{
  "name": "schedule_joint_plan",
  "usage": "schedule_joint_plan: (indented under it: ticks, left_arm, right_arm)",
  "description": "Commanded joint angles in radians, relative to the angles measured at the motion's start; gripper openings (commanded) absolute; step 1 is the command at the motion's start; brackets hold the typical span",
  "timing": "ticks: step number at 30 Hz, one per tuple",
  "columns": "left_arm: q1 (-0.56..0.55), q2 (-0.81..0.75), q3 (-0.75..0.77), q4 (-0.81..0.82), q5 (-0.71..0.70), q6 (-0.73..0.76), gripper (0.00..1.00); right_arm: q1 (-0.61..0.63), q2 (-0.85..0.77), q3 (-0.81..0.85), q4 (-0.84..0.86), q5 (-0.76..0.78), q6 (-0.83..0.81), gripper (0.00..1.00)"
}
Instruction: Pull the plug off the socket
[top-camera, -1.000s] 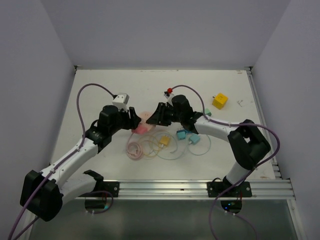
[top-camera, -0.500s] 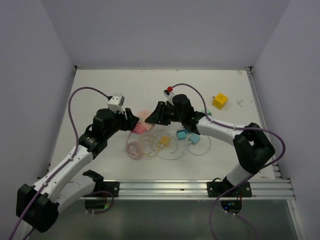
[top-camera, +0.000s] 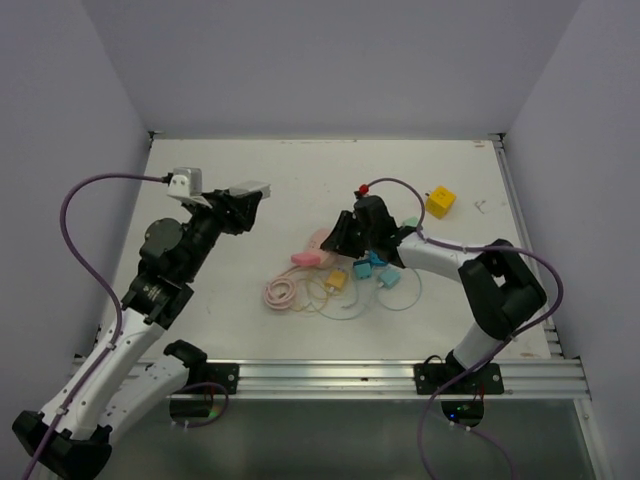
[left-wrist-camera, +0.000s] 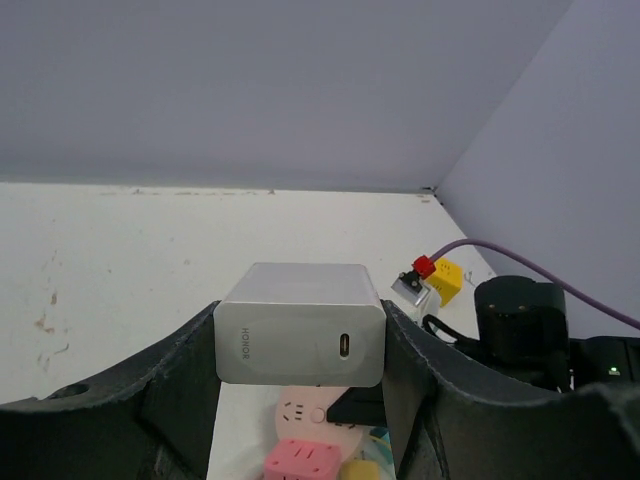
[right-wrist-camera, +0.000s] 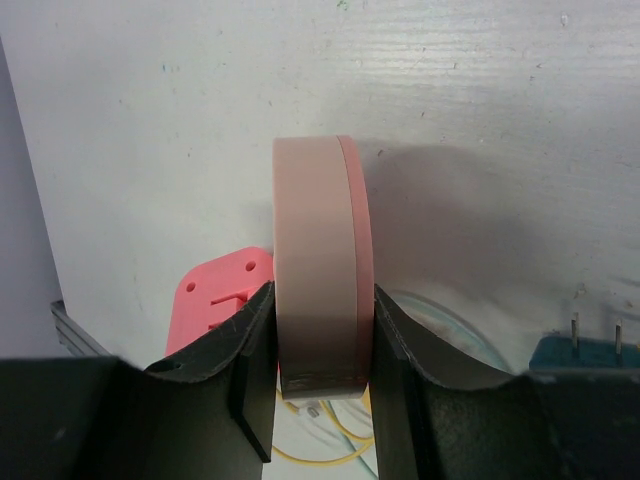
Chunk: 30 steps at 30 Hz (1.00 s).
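The plug (left-wrist-camera: 300, 325), a pale grey charger block, sits clamped between the black fingers (left-wrist-camera: 180, 385) of my left gripper (left-wrist-camera: 300, 345). In the top view that gripper (top-camera: 247, 203) holds the plug (top-camera: 251, 188) raised, well apart from the socket. The socket (right-wrist-camera: 318, 270) is a round pink disc standing on edge, and my right gripper (right-wrist-camera: 318, 335) is shut on its two faces. From above, the right gripper (top-camera: 338, 238) and socket (top-camera: 320, 240) are at the table's middle, the socket (left-wrist-camera: 304, 414) showing below the plug.
A pink square socket block (top-camera: 308, 258) lies beside the disc. Blue plugs (top-camera: 372, 268), a yellow plug (top-camera: 336, 281) and coiled thin cables (top-camera: 285, 293) lie just in front. A yellow cube (top-camera: 439, 202) sits at the back right. Walls enclose the table.
My left gripper has pulled back to the left and risen with the plug, which is now away from the socket. My right gripper has shifted right and lower with the pink disc.
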Motion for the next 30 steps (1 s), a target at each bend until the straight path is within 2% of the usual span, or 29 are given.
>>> schedule_joint_plan:
  ticks: [1,8,12,17,21,24,30]
  left_arm:
    - [0.0,0.054,0.011,0.022,-0.043,-0.028,0.0]
    - [0.005,0.227,0.034,-0.033,-0.066,-0.057,0.0]
    - [0.023,0.33,0.038,-0.051,-0.006,-0.047,0.0]
    - [0.034,0.503,0.063,0.034,0.092,-0.011,0.05]
    - [0.033,0.643,0.119,0.08,0.158,0.041,0.11]
    - [0.031,0.77,0.169,0.088,0.234,0.055,0.11]
    - [-0.006,0.951,0.267,0.188,0.29,0.064,0.11]
  right_arm:
    - [-0.015,-0.048,-0.032,0.003,0.062,-0.047,0.0]
    - [-0.04,-0.144,-0.075,0.155,-0.093,-0.084,0.0]
    - [-0.038,-0.184,-0.093,0.251,-0.215,-0.104,0.0]
    - [-0.033,-0.268,-0.106,0.282,-0.326,-0.165,0.0]
    - [-0.033,-0.324,-0.115,0.282,-0.354,-0.211,0.0]
    - [-0.033,-0.345,-0.126,0.281,-0.36,-0.22,0.0]
    - [-0.029,-0.377,-0.165,0.299,-0.372,-0.207,0.0]
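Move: The left hand, already holding the white plug clear of the socket, has bare table about 13 cm ahead, 12 to its right and 33 below. The pink socket, still in the right fingers, is some 4 cm ahead, 17 right and 27 below the left hand; its pink plug, 1 ahead, 12 right and 29 below. From the right hand that bare spot lies about 9 cm ahead, 7 left and 6 below. Left lowers the white plug some 25 cm towards bare table, forward-right; right lifts the pink socket 11 cm. ##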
